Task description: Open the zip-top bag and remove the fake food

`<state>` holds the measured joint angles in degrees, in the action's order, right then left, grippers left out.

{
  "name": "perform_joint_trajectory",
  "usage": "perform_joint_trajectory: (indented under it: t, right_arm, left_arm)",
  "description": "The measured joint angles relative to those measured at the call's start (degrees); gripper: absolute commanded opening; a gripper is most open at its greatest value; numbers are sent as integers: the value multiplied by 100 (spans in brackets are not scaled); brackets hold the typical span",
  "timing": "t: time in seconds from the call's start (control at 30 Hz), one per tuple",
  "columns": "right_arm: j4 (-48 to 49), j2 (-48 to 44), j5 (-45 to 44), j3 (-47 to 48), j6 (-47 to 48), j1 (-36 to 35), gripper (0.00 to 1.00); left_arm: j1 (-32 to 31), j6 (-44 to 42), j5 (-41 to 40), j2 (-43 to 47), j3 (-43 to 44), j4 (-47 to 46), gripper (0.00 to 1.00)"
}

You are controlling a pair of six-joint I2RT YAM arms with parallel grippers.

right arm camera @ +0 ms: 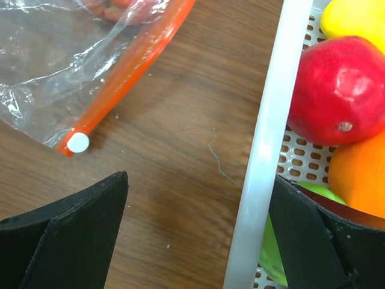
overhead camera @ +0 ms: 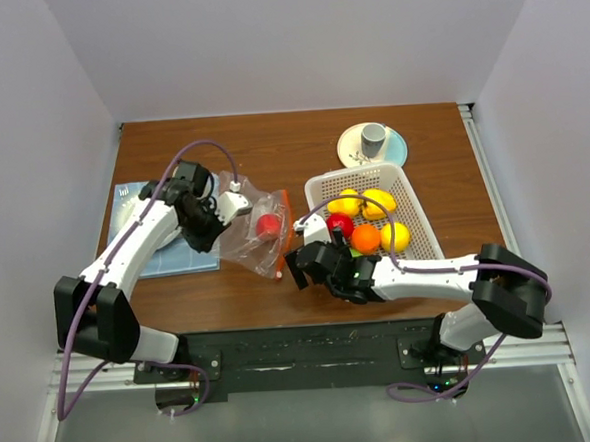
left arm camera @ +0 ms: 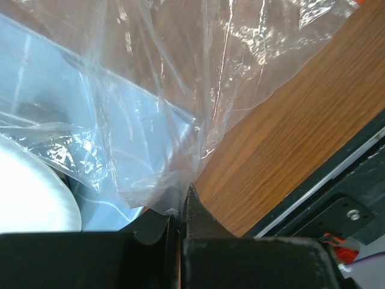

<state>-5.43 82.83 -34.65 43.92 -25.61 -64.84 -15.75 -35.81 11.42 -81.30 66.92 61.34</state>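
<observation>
The clear zip-top bag (overhead camera: 247, 229) lies crumpled left of centre, with one red piece of fake food (overhead camera: 268, 226) inside. My left gripper (overhead camera: 220, 229) is shut on the bag's thin plastic (left arm camera: 174, 180) at its left side. The orange-red zip strip (right arm camera: 132, 72) ends in a white slider (right arm camera: 77, 142). My right gripper (right arm camera: 200, 177) stands open and empty just above the table, straddling the white basket's rim (right arm camera: 264, 150). The basket holds red (right arm camera: 340, 90), orange (right arm camera: 361, 174), yellow (right arm camera: 355, 15) and green (right arm camera: 274, 253) fake food.
A blue mat (overhead camera: 167, 257) lies under my left arm. At the back right, a small grey cup (overhead camera: 373, 136) stands on a white plate (overhead camera: 396, 150). The white basket (overhead camera: 318, 188) sits right of the bag. A black rail (overhead camera: 302, 341) runs along the table's near edge.
</observation>
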Motion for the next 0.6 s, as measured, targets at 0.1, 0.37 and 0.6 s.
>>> perform_joint_trajectory:
  t: [0.1,0.37,0.6]
  right_arm:
    - [-35,39,17,109,61,2,99]
    - [302,881,61,605,391,2,99]
    - [601,1360,195,957,638,-4,99]
  left_arm:
    - [0,-120,-330,42,-262,-55,0]
    - [26,-535,-1646,291,-1370,-411,42]
    - [315,-693,-1993,400,-1187,-553,100]
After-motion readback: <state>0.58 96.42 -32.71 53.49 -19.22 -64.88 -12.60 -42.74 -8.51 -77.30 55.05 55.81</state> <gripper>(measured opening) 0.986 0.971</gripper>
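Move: The left hand holds the bag's corner shut in its fingers. The blue cloth's middle lies about 12 cm to its left, 5 cm ahead and 10 cm below. The bagged red fruit is some 13 cm right, 4 cm ahead, 7 cm down. The right hand's open fingers straddle the basket's left wall, 2 cm to its right; the basket's middle is 16 cm right and 6 cm ahead, while the bagged red fruit is 10 cm left, 8 cm ahead. Leftward and downward goes the left hand, some 8 cm across towards the blue cloth with the bag corner still pinched, its left side tilting up about 20 degrees. The fingers then spread wide and let the plastic go as it eases up and forward slightly. The right hand also travels left, about 5 cm and a little forward, staying open, its inside finger dragging the basket wall along. ##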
